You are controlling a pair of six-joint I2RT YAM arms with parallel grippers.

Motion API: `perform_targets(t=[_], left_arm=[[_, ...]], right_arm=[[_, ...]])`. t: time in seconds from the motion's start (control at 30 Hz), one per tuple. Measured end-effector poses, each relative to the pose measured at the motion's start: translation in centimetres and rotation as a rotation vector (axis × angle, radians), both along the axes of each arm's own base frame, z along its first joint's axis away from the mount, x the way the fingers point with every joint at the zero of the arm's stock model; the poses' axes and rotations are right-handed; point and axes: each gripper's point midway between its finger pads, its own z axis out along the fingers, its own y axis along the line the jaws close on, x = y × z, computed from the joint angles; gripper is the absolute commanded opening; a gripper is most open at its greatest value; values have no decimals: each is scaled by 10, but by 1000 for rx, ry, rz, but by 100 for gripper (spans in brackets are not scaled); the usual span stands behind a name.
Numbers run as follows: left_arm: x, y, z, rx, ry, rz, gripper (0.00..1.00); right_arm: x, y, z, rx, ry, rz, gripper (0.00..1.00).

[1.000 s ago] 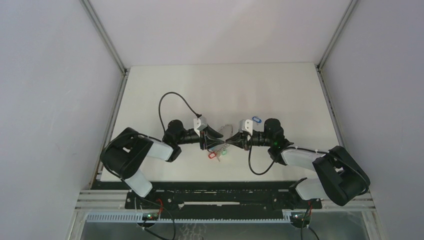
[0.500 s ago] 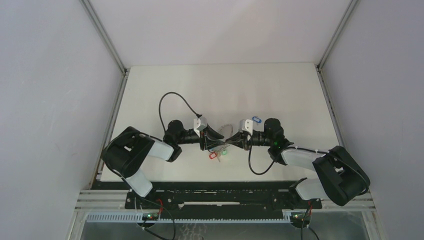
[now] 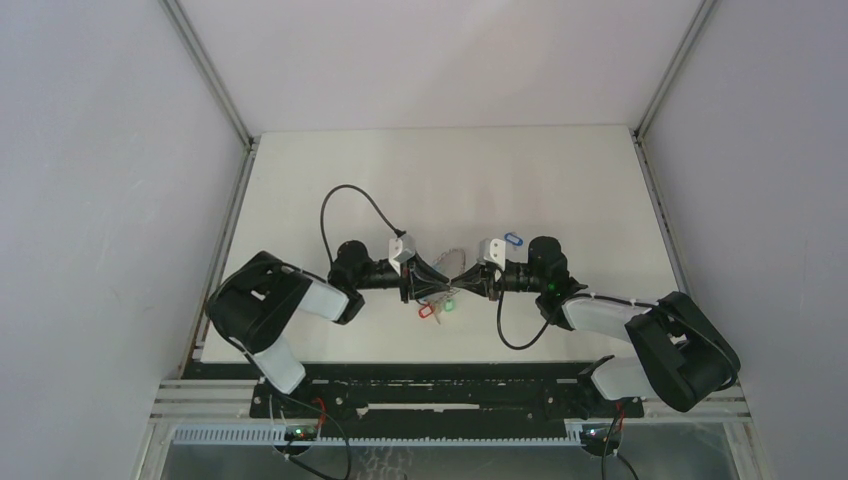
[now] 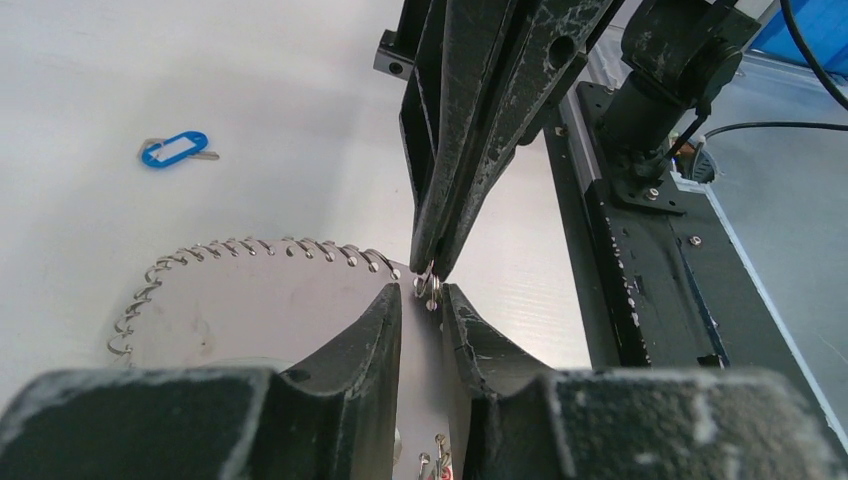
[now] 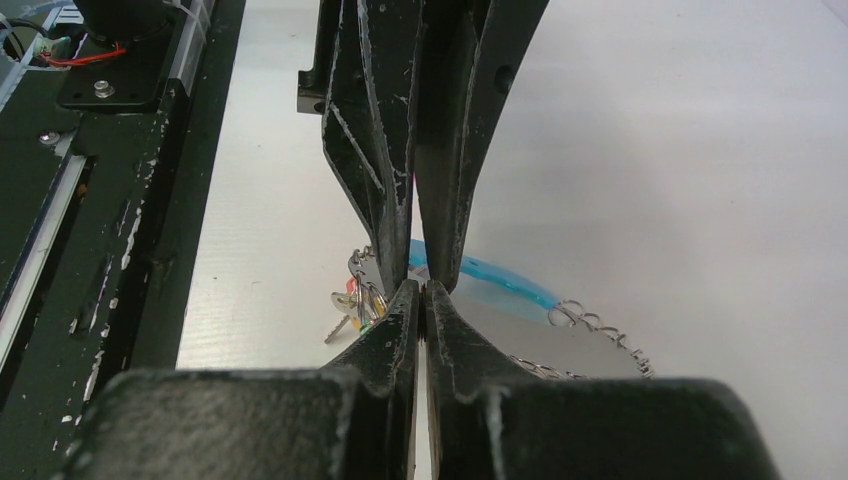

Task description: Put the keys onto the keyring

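Note:
The keyring (image 4: 250, 247) is a flat grey plate with small silver rings along its edge, held well above the table between both arms. My right gripper (image 4: 432, 268) is shut on one of its rings, also seen from the right wrist view as the gripper (image 5: 421, 290) with fingers pressed together. My left gripper (image 4: 422, 298) faces it tip to tip, jaws a narrow gap apart around the same ring, touching neither side clearly. A blue-headed key (image 4: 175, 150) lies alone on the table, beyond my right gripper (image 3: 470, 279) as the key (image 3: 513, 240).
Silver keys with red and green bits (image 5: 357, 297) dangle from the keyring above the table, and a cyan plastic piece (image 5: 505, 283) hangs beside them. The black base rail (image 4: 640, 270) runs along the near table edge. White walls enclose the table (image 3: 450, 170).
My left gripper's jaws have narrowed around the small ring on the keyring and the arm has edged slightly right. The right gripper and the blue key have stayed put.

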Motion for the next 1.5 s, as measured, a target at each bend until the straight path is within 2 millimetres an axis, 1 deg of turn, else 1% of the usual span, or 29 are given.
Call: perform_targets(t=[0.17,0.4,0.57,0.6,0.67,0.7,0.87,0.93,1.1,1.2,1.27,1.37,1.5], left_arm=[[-1,-2,-7,10,26,-8,26],[-1,-4,-4,-2,49,-13,26],[-3,-5,-3,-12,64,-26,13],[-4,-5,-3,-14,66,-27,10],[-4,-5,-2,-16,66,-28,1],[-4,-5,-2,-17,68,-28,0],[-3,-5,-1,-17,68,-19,0],[-2,-6,0,-7,66,-6,0],[-2,-2,12,50,-4,45,0],[6,3,13,107,-27,99,0],[9,7,8,150,-29,125,0],[13,14,-6,244,-14,162,0],[12,18,-16,330,-15,175,0]], right_arm=[[0,0,0,1,1,1,0],[-2,1,2,6,-4,10,0],[-3,2,3,10,-8,19,0],[-3,2,4,10,-8,20,0],[-3,3,4,10,-8,22,0],[-3,4,5,10,-9,23,0],[-1,4,5,6,-4,18,0],[-1,2,6,-7,3,7,2],[-5,-8,17,-24,-20,-19,15],[-3,-17,21,-41,-33,-51,21],[-3,-22,22,-57,-44,-69,21],[-4,-26,22,-83,-48,-76,22],[-3,-26,20,-110,-50,-68,22]])
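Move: The wire loop on the keyring's coiled edge is between my shut right fingertips, level with that hand. From my left hand, whose fingers stand slightly open around it, the loop is only about 1 cm to the right, level and straight across. The red-tagged key hangs about 6 cm back, 4 cm left and 5 cm below my left hand, the green tag about 5 cm back and 5 cm below, neither left nor right. The blue-tagged key lies some 11 cm ahead, 15 cm right and 12 cm below. I close my left fingers on the wire loop at the keyring's edge while my right hand still holds it; only then do I open the right fingers, let go and back off about 3 cm right and 2 cm up. With the keyring pinched, my left hand rises a little, then carries it left, forward and down, about 2 cm, tipping its fingers some 20 degrees downward and turning slightly counter-clockwise. ##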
